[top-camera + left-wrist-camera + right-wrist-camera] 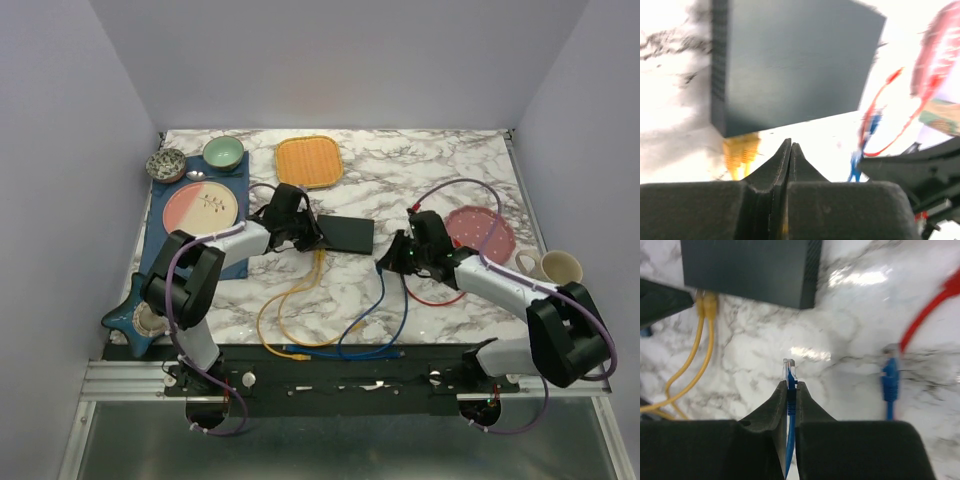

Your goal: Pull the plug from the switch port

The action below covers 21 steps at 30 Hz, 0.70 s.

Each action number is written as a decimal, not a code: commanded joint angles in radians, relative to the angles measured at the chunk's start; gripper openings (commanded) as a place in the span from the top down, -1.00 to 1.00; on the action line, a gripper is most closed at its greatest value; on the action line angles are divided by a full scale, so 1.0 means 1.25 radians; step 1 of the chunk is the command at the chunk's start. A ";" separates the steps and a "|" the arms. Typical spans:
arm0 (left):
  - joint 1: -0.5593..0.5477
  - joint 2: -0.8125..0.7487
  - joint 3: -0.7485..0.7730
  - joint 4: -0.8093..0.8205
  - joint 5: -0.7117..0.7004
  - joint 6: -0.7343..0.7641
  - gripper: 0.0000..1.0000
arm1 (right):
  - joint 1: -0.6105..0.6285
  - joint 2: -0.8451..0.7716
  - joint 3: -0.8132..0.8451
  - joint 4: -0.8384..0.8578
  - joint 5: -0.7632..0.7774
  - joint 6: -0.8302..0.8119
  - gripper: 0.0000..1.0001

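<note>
The switch [347, 233] is a flat black box at mid-table, also seen in the left wrist view [790, 60] and the right wrist view [750, 267]. Two yellow plugs [706, 302] sit in its near edge [741, 150]. My right gripper [791, 385] is shut on a blue plug [790, 371] with a clear tip. It holds the plug out of the switch, a gap away from its near right corner [386, 263]. My left gripper [790, 146] is shut and empty, by the switch's left end [308, 238].
A second blue plug [889, 380] and a red cable [935, 305] lie right of the switch. Yellow cable [290, 310] and blue cable [370, 335] loop toward the near edge. An orange tray [309, 162], a pink plate [200, 207], bowls [223, 152], a red plate [478, 232] and a mug [560, 266] ring the table.
</note>
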 commanded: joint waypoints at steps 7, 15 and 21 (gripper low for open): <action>0.050 -0.122 -0.055 0.051 -0.088 -0.012 0.80 | -0.067 -0.059 0.004 -0.195 0.475 0.000 0.99; 0.059 -0.122 -0.056 0.047 -0.090 -0.024 0.50 | -0.071 -0.101 0.031 -0.159 0.392 0.010 -0.04; 0.059 -0.114 -0.055 0.050 -0.080 -0.028 0.45 | -0.063 -0.153 0.037 -0.043 0.209 -0.001 -0.20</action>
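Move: The right hand holds the pulled blue plug roughly 5 cm above the table. The loose blue plug, its goal, lies about 3 cm ahead and 5 cm to its right. The red plug is 7 cm ahead and 7 right of the hand, the switch 9 ahead and 9 left. The empty left hand has the switch's middle about 4 cm ahead and 7 right, a little below, and the yellow plugs about level ahead, 1 cm right and 5 below. Sweep the right gripper about 11 cm to the right and slightly forward, away from the switch, swinging it some 20 degrees clockwise. Dip to just below the starting height, open wide to let go of the blue plug over the loose one's cable, then lift about 3 cm. Meanwhile raise the left gripper about 4 cm, easing it forward and left as its fingers part by a quarter. ##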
